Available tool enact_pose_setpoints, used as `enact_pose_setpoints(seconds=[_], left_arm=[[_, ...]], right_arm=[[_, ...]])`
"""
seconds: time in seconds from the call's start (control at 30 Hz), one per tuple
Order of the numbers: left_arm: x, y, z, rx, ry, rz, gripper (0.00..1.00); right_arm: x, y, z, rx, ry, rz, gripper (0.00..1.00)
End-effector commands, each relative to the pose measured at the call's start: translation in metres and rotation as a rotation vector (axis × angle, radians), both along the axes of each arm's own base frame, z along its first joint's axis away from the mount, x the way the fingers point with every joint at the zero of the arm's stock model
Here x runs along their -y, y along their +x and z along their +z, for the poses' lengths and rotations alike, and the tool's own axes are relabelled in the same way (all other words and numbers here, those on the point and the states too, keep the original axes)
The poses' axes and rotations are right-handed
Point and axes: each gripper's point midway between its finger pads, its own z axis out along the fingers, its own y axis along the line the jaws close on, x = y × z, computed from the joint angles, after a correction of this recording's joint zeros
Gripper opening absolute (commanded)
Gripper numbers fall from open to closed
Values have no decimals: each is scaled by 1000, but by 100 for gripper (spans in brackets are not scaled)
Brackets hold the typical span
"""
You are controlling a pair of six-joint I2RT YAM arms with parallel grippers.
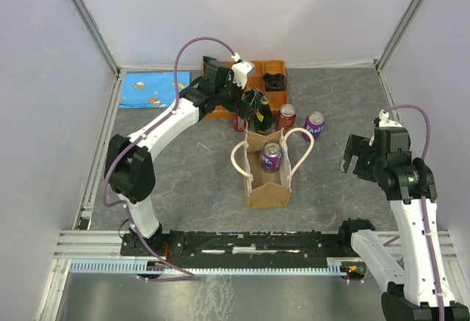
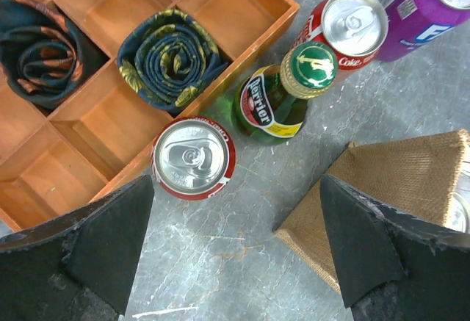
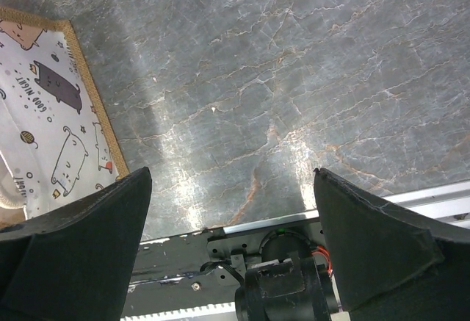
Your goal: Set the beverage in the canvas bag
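Observation:
The tan canvas bag (image 1: pixel 267 181) with cream loop handles stands mid-table, and a purple can (image 1: pixel 271 157) sits upright inside it. Behind the bag stand a red can (image 2: pixel 194 158), a green Perrier bottle (image 2: pixel 283 93), a red Coke can (image 2: pixel 351 27) and a purple can (image 2: pixel 433 1). My left gripper (image 2: pixel 236 211) hovers open above bare table between the red can and the bag's corner (image 2: pixel 396 189), holding nothing. My right gripper (image 1: pixel 355 156) hangs open and empty to the right of the bag, above bare table. Its wrist view shows the bag's cartoon-printed side (image 3: pixel 44 115).
An orange compartment tray (image 1: pixel 273 65) with rolled ties (image 2: pixel 170 56) stands at the back, just behind the drinks. A blue printed mat (image 1: pixel 150 89) lies at the back left. White walls close in the table, and a metal rail (image 1: pixel 220 244) runs along its near edge.

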Motion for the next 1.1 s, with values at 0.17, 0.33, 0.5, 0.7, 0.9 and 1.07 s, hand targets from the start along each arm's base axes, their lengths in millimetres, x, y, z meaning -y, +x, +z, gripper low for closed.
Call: enact_pose_setpoints(seconds=[0.17,0.33,0.5,0.7,0.9,1.07], left_arm=[[35,-18,37,175,-183,-152,99],[55,-28,34,196,-252,-206,99],[70,-24,31,265,-300,-227,99],[79,-4,33,357,-341,-189,99],[90,11,23,369,-359,-184,98],[91,18,9,377,-347,-168,94]], right_arm=[[2,2,3,22,-6,-10,99],[3,4,5,18,-11,-5,99],[3,2,1,4,-16,-7,99],[4,1,-1,-9,-19,-11,99],[6,-1,-3,-20,-25,-19,99],[7,-5,-4,-26,-26,-31,99]])
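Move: The left hand, empty and open, has the green bottle about 8 cm to its right, 4 cm ahead and 11 cm lower. The left Coke can is 4 cm straight ahead; the right Coke can stands some 8 cm to the right of the bottle. The canvas bag is roughly 13 cm back and 9 cm to the hand's right. From the right hand, the bottle lies about 30 cm left and 25 cm ahead. No touch can be seen as the left hand goes over to the green bottle: about 8 cm to the right in all, first easing back some 3 cm, then forward again by as much, and dipping a couple of centimetres at the end. The wrist tips the fingers up towards level by roughly 20 degrees and swings them clockwise to point farther right; they stay open. ##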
